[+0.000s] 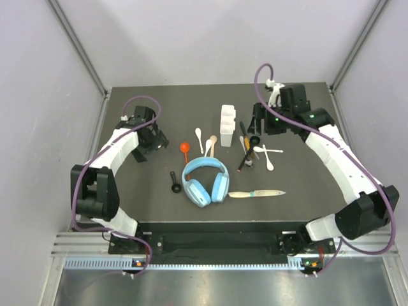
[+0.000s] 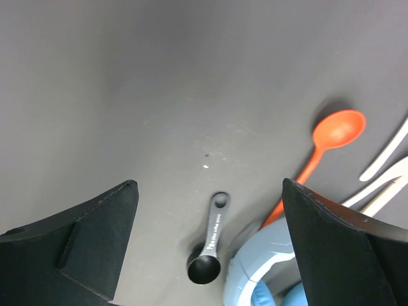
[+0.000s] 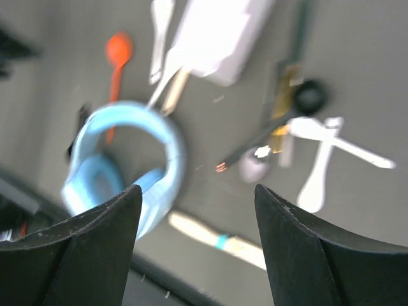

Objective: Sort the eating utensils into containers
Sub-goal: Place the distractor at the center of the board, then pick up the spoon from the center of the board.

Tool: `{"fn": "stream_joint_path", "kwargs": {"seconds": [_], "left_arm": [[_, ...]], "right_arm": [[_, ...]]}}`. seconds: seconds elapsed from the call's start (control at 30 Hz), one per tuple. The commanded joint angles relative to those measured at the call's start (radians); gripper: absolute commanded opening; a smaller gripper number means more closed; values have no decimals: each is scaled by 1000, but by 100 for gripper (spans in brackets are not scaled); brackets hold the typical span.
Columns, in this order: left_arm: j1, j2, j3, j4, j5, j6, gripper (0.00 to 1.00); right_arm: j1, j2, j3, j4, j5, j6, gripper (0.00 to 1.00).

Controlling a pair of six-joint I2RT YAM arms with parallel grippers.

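The white caddy (image 1: 227,124) stands at the table's middle back. Around it lie utensils: an orange-red spoon (image 1: 184,150), white spoons (image 1: 199,139) left of the caddy, and more white spoons (image 1: 268,153) beside a black scoop (image 1: 254,139) and dark sticks on the right. Another black scoop (image 1: 174,182) lies left of the headphones. A pale knife (image 1: 257,193) lies nearer the front. My left gripper (image 1: 158,140) hovers open over bare table near the black scoop (image 2: 210,245) and the orange spoon (image 2: 331,137). My right gripper (image 1: 258,121) hangs open and empty just right of the caddy (image 3: 223,38); its view is blurred.
Light-blue headphones (image 1: 205,180) lie in the middle, over the orange spoon's handle and close to the left black scoop. Grey walls with metal posts enclose the table on three sides.
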Motion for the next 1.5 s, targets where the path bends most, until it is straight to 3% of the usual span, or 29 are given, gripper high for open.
{"fn": "stream_joint_path", "kwargs": {"seconds": [0.0,0.27,0.53,0.77,1.13,1.23,1.47], "left_arm": [[6,28,71,36,43,19,99],[7,74,85,49,86,68,99],[57,179,211,-48,184,125,99],[53,122,67,-29,279,142,99],[34,-5,-53,-91,322,199,82],[0,-5,-42,-106,318,208,74],[-26,48,-64,-112,353,225,78]], "right_arm": [[-54,45,23,28,136,41,71],[-74,154,8,-36,225,67,74],[-199,114,-95,-23,215,161,72],[-214,111,-159,-34,226,157,72],[-223,232,-83,-23,156,158,71],[-223,257,-72,-24,144,154,71],[-223,281,-60,-21,133,148,71]]}}
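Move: The crossed white spoons lie about 8 cm right of the right hand, 2 cm ahead and some 22 cm below; the black ladle is almost beneath it, 2 cm ahead, and the white container 12 cm ahead, 8 left. From the left hand, the small black scoop is roughly 10 cm back, 8 right and 9 below; the orange spoon is 1 cm back, 11 right, and the headphones 10 back, 19 right. Down some 14 cm and right about 9, the right hand sinks over the crossed white spoons, tipping its fingers downward and turning clockwise about 25 degrees, opening kept. The left eases forward under 4 cm, then comes back about 9 and right towards the small black scoop, sinking slightly, turning clockwise and partly closing on nothing. ##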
